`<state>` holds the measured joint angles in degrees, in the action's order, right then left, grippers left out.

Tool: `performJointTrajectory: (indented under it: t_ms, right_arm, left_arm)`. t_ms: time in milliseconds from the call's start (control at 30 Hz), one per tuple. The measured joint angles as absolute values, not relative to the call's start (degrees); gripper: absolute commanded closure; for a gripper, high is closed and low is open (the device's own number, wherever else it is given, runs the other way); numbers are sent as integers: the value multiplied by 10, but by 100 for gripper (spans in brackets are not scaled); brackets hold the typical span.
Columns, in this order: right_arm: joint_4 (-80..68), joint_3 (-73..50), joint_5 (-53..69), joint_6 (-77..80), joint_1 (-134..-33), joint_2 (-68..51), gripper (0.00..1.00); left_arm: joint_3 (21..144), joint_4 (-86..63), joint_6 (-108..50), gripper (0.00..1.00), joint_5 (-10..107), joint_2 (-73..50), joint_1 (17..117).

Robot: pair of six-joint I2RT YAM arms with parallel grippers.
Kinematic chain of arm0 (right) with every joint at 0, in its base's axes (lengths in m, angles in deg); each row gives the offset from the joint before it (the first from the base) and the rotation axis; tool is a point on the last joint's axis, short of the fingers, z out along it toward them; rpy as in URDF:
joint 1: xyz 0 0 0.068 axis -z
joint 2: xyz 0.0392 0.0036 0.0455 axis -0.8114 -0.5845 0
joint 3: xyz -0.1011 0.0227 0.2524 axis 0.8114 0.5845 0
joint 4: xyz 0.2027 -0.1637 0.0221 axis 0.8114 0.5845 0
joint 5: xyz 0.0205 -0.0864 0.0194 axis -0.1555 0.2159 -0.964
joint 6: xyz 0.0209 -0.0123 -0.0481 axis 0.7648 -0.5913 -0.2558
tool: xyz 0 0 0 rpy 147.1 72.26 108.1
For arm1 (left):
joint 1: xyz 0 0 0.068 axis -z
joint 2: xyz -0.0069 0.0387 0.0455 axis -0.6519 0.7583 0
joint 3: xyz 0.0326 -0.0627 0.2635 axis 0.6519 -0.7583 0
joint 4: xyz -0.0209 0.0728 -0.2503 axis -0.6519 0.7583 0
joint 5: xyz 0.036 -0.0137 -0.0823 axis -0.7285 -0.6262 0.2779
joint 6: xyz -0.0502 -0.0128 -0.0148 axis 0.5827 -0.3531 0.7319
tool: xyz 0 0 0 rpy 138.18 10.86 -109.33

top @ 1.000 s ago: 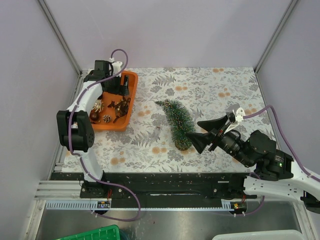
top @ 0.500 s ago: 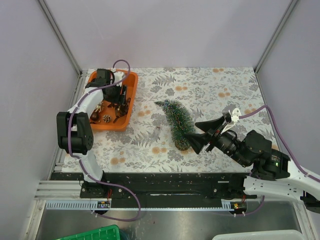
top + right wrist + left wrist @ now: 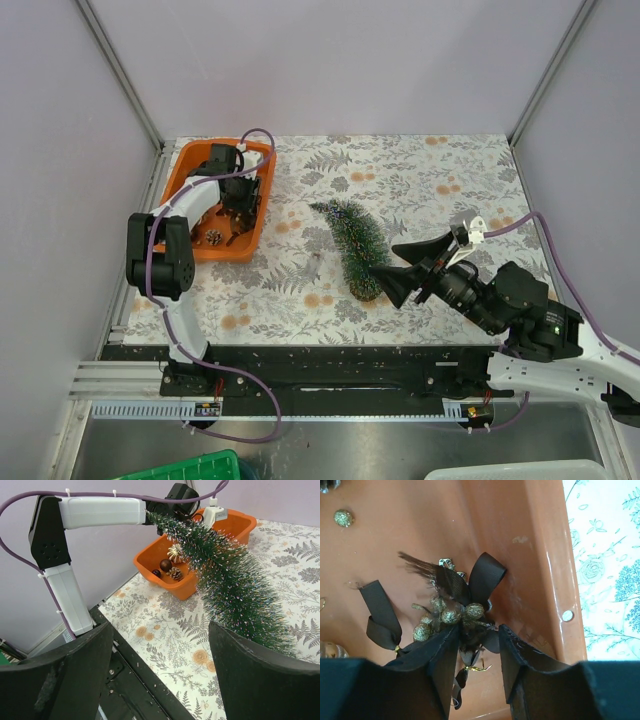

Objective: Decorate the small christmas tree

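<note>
The small christmas tree (image 3: pixel 355 245) stands upright on the floral table, its tip bent over; the right wrist view shows its frosted bristles (image 3: pixel 230 590). My right gripper (image 3: pixel 395 265) is open just right of the tree, nothing between its fingers (image 3: pixel 160 630). My left gripper (image 3: pixel 238 200) reaches into the orange tray (image 3: pixel 190 165). Its jaws (image 3: pixel 479 632) stand half closed around a brown ribbon bow with gold berries (image 3: pixel 460 612). The left finger touches the bow, and tray floor still shows between the fingers.
In the tray (image 3: pixel 540 555) lie a second brown bow (image 3: pixel 380 620) and a gold glitter ball (image 3: pixel 343 517). The right wrist view shows a pine cone (image 3: pixel 175 573), a brown ball (image 3: pixel 165 564) and a gold starburst (image 3: pixel 176 552). The left arm (image 3: pixel 100 512) spans above the tray.
My left gripper has moved along the tray and down onto the bow, and its jaws have narrowed around it. The right arm and the tree have barely moved.
</note>
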<state>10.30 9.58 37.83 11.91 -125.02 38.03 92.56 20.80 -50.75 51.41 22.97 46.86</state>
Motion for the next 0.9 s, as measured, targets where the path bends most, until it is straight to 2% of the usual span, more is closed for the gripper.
performJointTrajectory:
  t_ms: [267, 400, 600, 800, 900]
  right_arm:
    - [103, 96, 378, 122, -1250, 382, 16]
    - [103, 96, 378, 123, -1250, 382, 16]
    - [104, 96, 378, 127, -1250, 384, 16]
    - [108, 96, 377, 130, -1250, 386, 17]
    - [108, 96, 375, 132, -1250, 386, 17]
  left_arm:
    - [877, 197, -495, 82, 521, 219, 488]
    - [857, 199, -485, 100, 528, 198, 522]
    - [852, 204, -460, 99, 557, 151, 560]
    - [877, 227, -456, 95, 558, 118, 552]
    - [912, 254, -462, 98, 549, 104, 542]
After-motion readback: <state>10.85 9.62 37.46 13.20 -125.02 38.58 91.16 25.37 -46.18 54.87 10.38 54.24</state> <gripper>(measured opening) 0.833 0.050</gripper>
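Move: The brown-and-gold berry cluster lies in the orange box right at the left hand's half-open fingertips, about 1 cm ahead, 1 cm to the left and 1 cm below. The striped bauble sits some 12 cm to the left and 2 cm back; a pine cone lies 7 cm left and 8 cm back. A tiny gold ball is 8 cm ahead, 10 cm left. From the right hand the cluster is roughly 30 cm ahead, 32 cm left and 31 cm lower. The berry cluster is pinched as the left hand's fingers shut almost completely, the hand meanwhile sinking some 2 cm and sweeping about 8 cm to the right and 5 cm back towards the near right part of the box. Keeping shut, the hand then climbs nearly 10 cm, easing slightly forward and left, its wrist turned only a few degrees. ##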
